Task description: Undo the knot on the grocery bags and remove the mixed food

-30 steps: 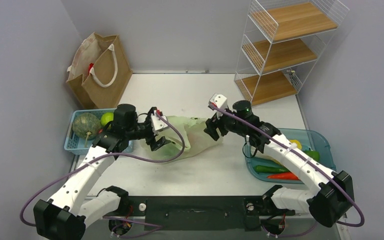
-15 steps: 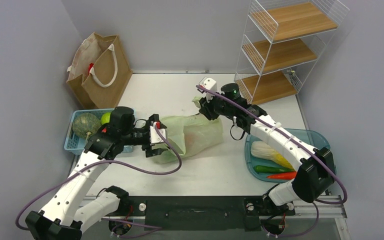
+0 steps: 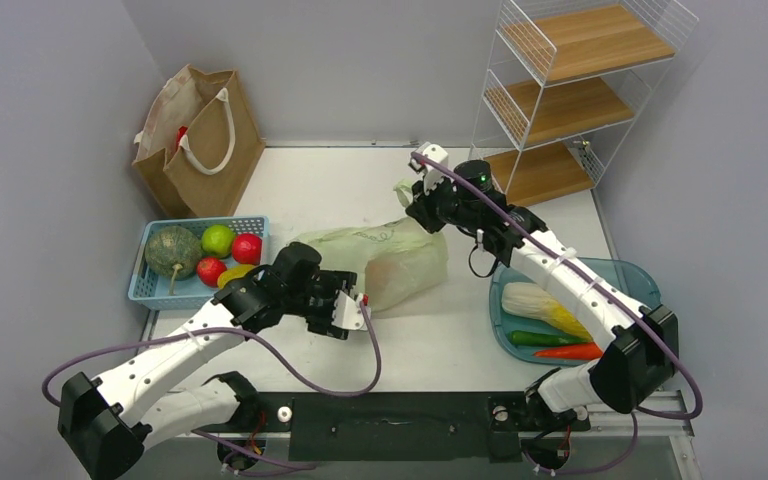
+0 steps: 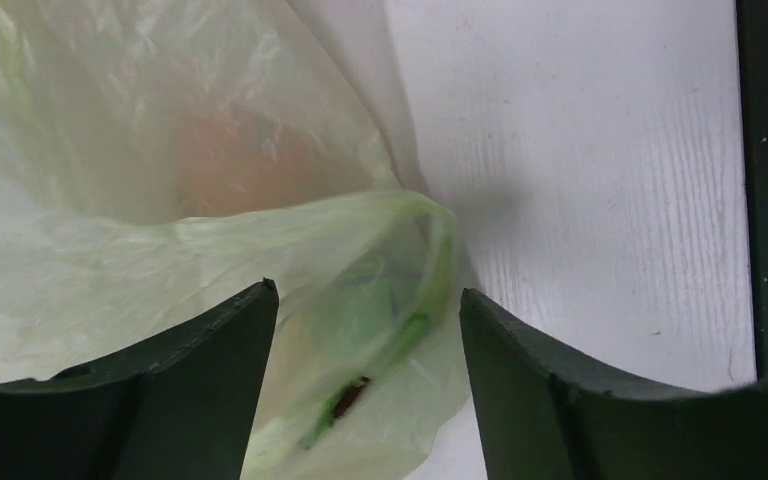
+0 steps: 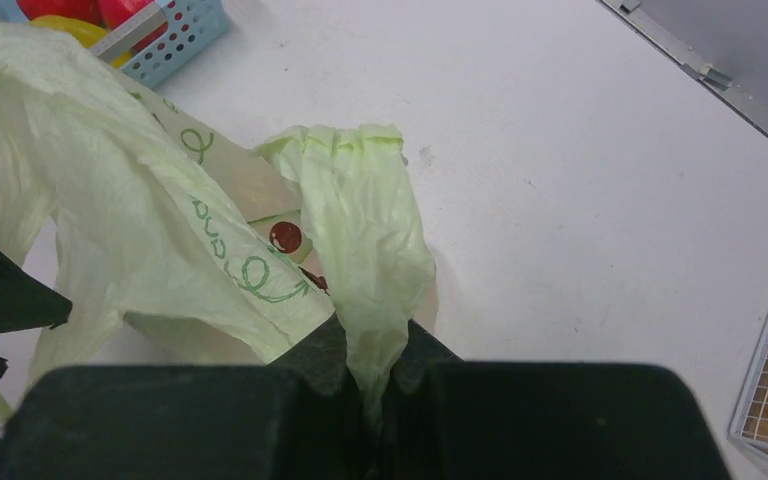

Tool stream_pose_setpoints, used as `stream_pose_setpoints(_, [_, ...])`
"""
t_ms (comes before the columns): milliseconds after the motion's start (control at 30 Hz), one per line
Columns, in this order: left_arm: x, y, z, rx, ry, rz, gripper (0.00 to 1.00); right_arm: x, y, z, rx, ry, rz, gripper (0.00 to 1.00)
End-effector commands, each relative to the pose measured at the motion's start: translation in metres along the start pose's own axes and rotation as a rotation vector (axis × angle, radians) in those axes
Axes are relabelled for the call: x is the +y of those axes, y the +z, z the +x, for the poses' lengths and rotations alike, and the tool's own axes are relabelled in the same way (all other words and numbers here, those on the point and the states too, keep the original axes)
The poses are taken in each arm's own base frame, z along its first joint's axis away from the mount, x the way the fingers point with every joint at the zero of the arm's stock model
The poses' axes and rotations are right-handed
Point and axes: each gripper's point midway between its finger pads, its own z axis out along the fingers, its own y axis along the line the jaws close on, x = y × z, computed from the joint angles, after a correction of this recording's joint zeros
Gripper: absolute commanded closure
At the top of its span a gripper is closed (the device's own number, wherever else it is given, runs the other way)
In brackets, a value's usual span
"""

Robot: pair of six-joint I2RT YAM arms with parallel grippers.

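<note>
The pale green plastic grocery bag (image 3: 385,258) lies slumped mid-table, a pale orange shape (image 4: 230,165) showing through its film. I see no knot; its handles hang loose. My right gripper (image 3: 409,203) is at the bag's far end, shut on a crumpled handle strip (image 5: 365,240) pinched between its jaws (image 5: 372,385). My left gripper (image 3: 358,305) sits at the bag's near corner, open, with a fold of the bag (image 4: 380,320) lying between its fingers (image 4: 170,395). The brown paper bag (image 3: 198,140) stands upright at the back left.
A blue basket (image 3: 150,290) at the left holds a green squash, a green fruit and red pieces. A blue tray (image 3: 642,285) at the right holds a cabbage, a green pepper and a red chilli. A wire shelf (image 3: 560,95) stands back right.
The right gripper moved to the bag's far end and shut on a handle strip. The left arm swung off the basket toward the table's near side, to the bag's near corner.
</note>
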Motion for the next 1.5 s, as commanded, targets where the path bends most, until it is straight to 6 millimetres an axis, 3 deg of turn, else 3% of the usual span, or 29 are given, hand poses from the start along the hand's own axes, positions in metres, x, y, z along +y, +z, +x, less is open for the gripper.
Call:
stream_pose_setpoints(0, [0.013, 0.002, 0.011, 0.078, 0.082, -0.060, 0.45, -0.019, -0.026, -0.053, -0.147, 0.083, 0.066, 1.00])
stream_pose_setpoints(33, [0.008, -0.002, 0.013, 0.096, 0.065, -0.033, 0.67, -0.029, -0.030, -0.058, -0.163, 0.114, 0.088, 1.00])
stream_pose_setpoints(100, [-0.002, -0.011, 0.013, 0.098, 0.040, 0.027, 0.98, -0.044, -0.037, -0.067, -0.190, 0.155, 0.122, 1.00])
stream_pose_setpoints(200, [-0.025, -0.041, 0.023, 0.087, 0.036, 0.143, 1.00, -0.061, -0.048, -0.077, -0.229, 0.200, 0.162, 1.00])
stream_pose_setpoints(333, [-0.063, -0.067, 0.053, 0.170, 0.029, 0.285, 1.00, -0.072, -0.055, -0.070, -0.231, 0.237, 0.188, 1.00])
stream_pose_setpoints(467, [-0.100, -0.086, 0.080, 0.248, -0.023, 0.426, 1.00, -0.067, -0.056, -0.039, -0.177, 0.276, 0.186, 1.00])
stream_pose_setpoints(533, [-0.115, -0.095, 0.094, 0.307, -0.035, 0.490, 1.00, -0.063, -0.054, -0.013, -0.131, 0.295, 0.188, 1.00])
stream_pose_setpoints(633, [-0.128, -0.104, 0.111, 0.376, -0.022, 0.549, 1.00, -0.061, -0.055, 0.006, -0.101, 0.302, 0.194, 1.00])
stream_pose_setpoints(667, [-0.125, -0.104, 0.109, 0.367, -0.014, 0.539, 1.00, -0.059, -0.056, 0.012, -0.093, 0.304, 0.190, 1.00])
stream_pose_setpoints(700, [-0.106, -0.103, 0.097, 0.332, 0.002, 0.459, 1.00, -0.057, -0.057, 0.015, -0.087, 0.303, 0.186, 1.00])
stream_pose_setpoints(733, [-0.096, -0.099, 0.076, 0.250, -0.061, 0.393, 0.89, -0.053, -0.058, 0.017, -0.085, 0.303, 0.172, 1.00])
stream_pose_setpoints(767, [-0.064, -0.100, 0.053, 0.184, -0.037, 0.266, 0.81, -0.050, -0.058, 0.016, -0.089, 0.304, 0.164, 1.00])
stream_pose_setpoints(800, [-0.053, -0.099, 0.027, 0.088, -0.125, 0.214, 0.65, -0.047, -0.059, 0.014, -0.100, 0.299, 0.154, 1.00])
stream_pose_setpoints(833, [-0.025, -0.104, -0.004, -0.009, -0.181, 0.115, 0.47, -0.043, -0.060, 0.010, -0.113, 0.296, 0.145, 1.00])
stream_pose_setpoints(867, [-0.011, -0.106, -0.020, -0.055, -0.201, 0.076, 0.41, -0.042, -0.060, 0.007, -0.124, 0.294, 0.139, 1.00])
stream_pose_setpoints(900, [0.015, -0.113, -0.045, -0.125, -0.260, 0.007, 0.36, -0.039, -0.061, 0.002, -0.138, 0.293, 0.132, 1.00])
stream_pose_setpoints(1033, [0.061, -0.130, -0.108, -0.308, -0.363, -0.026, 0.29, -0.032, -0.063, -0.015, -0.183, 0.282, 0.119, 1.00])
stream_pose_setpoints(1067, [0.070, -0.128, -0.115, -0.330, -0.395, -0.024, 0.29, -0.032, -0.063, -0.017, -0.191, 0.288, 0.119, 1.00])
stream_pose_setpoints(1100, [0.083, -0.135, -0.132, -0.393, -0.438, -0.042, 0.30, -0.031, -0.065, -0.021, -0.205, 0.287, 0.118, 1.00])
stream_pose_setpoints(1133, [0.090, -0.129, -0.136, -0.412, -0.476, -0.032, 0.33, -0.029, -0.065, -0.022, -0.210, 0.299, 0.116, 1.00])
stream_pose_setpoints(1167, [0.102, -0.126, -0.150, -0.461, -0.513, -0.049, 0.42, -0.029, -0.065, -0.024, -0.220, 0.305, 0.115, 1.00])
stream_pose_setpoints(1200, [0.106, -0.113, -0.149, -0.459, -0.548, -0.041, 0.48, -0.027, -0.064, -0.025, -0.224, 0.323, 0.112, 1.00])
stream_pose_setpoints(1233, [0.113, -0.102, -0.159, -0.478, -0.544, -0.058, 0.63, -0.026, -0.063, -0.025, -0.229, 0.329, 0.111, 1.00])
stream_pose_setpoints(1267, [0.117, -0.085, -0.157, -0.474, -0.547, -0.051, 0.71, -0.026, -0.063, -0.024, -0.230, 0.338, 0.110, 1.00])
stream_pose_setpoints(1300, [0.112, -0.073, -0.162, -0.476, -0.538, -0.016, 0.90, -0.026, -0.062, -0.022, -0.226, 0.342, 0.114, 1.00])
stream_pose_setpoints(1367, [0.108, -0.044, -0.162, -0.477, -0.549, 0.047, 1.00, -0.028, -0.060, -0.017, -0.217, 0.353, 0.128, 1.00])
stream_pose_setpoints(1467, [0.102, 0.002, -0.146, -0.409, -0.590, 0.124, 1.00, -0.033, -0.057, -0.013, -0.210, 0.375, 0.143, 1.00])
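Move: Between the left hand's open fingers, about 1 cm to the right and 3 cm below, is the bag's near rim and handle. The orange pumpkin, dim inside the bag, is some 10 cm ahead, 10 cm right and 10 cm below; the blue basket stands about 14 cm ahead, 31 cm left and 12 cm lower. The right hand already holds the far handle; from it the near rim is roughly 14 cm back, 15 cm left, 12 cm down. Dipping about 2 cm, the left hand shuts on the near rim, drags it some 13 cm left and a little back, then opens, climbs and swings right over the bag, closing again high above it, wrist turned some 40 degrees. The right hand keeps its pinch, swinging forward, right and up, then back, ending about 5 cm to the right. ##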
